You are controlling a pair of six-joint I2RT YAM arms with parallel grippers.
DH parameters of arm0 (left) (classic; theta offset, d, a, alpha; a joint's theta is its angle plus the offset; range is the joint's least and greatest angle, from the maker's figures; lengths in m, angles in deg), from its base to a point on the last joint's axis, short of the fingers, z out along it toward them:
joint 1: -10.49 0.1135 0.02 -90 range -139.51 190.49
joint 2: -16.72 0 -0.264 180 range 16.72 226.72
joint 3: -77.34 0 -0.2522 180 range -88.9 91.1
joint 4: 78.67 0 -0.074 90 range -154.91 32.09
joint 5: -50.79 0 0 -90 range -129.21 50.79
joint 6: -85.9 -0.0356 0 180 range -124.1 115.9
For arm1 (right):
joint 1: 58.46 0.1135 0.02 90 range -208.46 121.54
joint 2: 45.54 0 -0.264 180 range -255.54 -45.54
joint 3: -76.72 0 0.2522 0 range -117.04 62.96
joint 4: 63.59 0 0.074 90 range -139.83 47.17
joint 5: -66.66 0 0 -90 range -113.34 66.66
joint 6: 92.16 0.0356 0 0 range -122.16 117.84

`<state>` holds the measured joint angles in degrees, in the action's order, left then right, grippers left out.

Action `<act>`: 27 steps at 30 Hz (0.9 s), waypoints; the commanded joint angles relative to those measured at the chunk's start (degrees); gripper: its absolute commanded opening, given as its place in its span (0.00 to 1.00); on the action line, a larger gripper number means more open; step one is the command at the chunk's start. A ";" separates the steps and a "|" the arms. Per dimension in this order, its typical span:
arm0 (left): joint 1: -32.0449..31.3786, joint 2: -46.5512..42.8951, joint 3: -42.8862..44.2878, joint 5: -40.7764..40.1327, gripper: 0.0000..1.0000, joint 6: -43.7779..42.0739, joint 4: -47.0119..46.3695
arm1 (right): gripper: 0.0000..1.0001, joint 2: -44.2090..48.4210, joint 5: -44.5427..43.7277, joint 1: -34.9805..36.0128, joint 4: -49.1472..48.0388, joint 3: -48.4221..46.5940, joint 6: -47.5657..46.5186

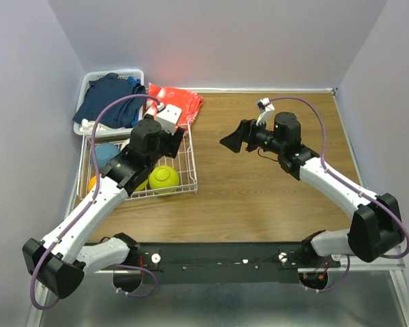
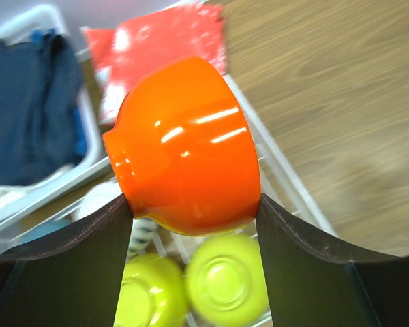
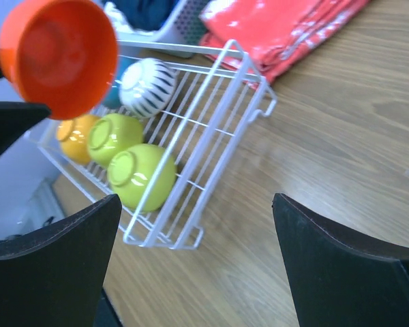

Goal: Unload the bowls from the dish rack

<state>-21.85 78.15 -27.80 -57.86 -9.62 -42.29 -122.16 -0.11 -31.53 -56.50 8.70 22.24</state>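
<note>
My left gripper (image 2: 192, 203) is shut on a red-orange bowl (image 2: 187, 146), held on its side above the white wire dish rack (image 2: 286, 184); the right wrist view shows this bowl (image 3: 58, 54) raised over the rack (image 3: 240, 102). In the rack lie two lime green bowls (image 3: 143, 176) (image 3: 112, 136), a yellow-orange bowl (image 3: 75, 136), a white ribbed bowl (image 3: 148, 87) and a blue bowl (image 1: 108, 153). In the top view the left gripper (image 1: 172, 139) covers the held bowl. My right gripper (image 1: 235, 142) hangs open over the wooden table, right of the rack, its fingers (image 3: 54, 266) holding nothing.
A white plastic basket (image 1: 112, 75) of dark blue clothes stands at the back left behind the rack. A folded red cloth (image 1: 177, 102) lies beside it on the wooden table (image 1: 273, 191). Grey walls close in the left, back and right sides.
</note>
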 commanded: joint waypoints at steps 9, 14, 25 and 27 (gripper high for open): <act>2.45 -6.23 -6.95 25.14 0.37 27.55 -21.01 | 1.00 -8.54 13.25 0.31 -17.12 -4.80 13.56; 2.54 -7.11 -10.64 29.46 0.36 33.72 -29.88 | 0.99 -11.27 15.01 0.31 -19.86 -6.47 16.29; 2.54 -6.41 -14.52 33.60 0.36 39.79 -36.93 | 0.71 -18.47 20.28 0.31 -26.89 -9.63 22.00; 2.54 -6.32 -14.87 33.68 0.36 39.88 -37.37 | 0.61 -19.09 21.60 0.31 -27.60 -9.90 22.27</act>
<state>-19.58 72.53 -42.21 -26.48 27.91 -73.38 -139.25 16.80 -31.53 -79.28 1.11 41.87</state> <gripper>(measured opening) 0.752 0.737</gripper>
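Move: The left gripper already holds the orange bowl by its wall, off the dish rack. The open right gripper waits about 20 cm to its right, 7 cm nearer the base and slightly lower; from the right gripper the bowl is some 20 cm left, 8 cm ahead and 3 cm up. From the left hand, the nearest green bowl lies roughly 20 cm back, 6 cm left and 20 cm below; the red cloth is about 9 cm ahead and 24 cm below. Bring the left gripper right about 10 cm, easing back and up a little, and roll it some 50 degrees, left side dipping, with a clockwise turn, so the held bowl's rim faces the right gripper. Meanwhile reach the right gripper left about 6 cm and slightly up to that rim, fingertips tilting up, taking the wall between its fingers as they begin to close. ##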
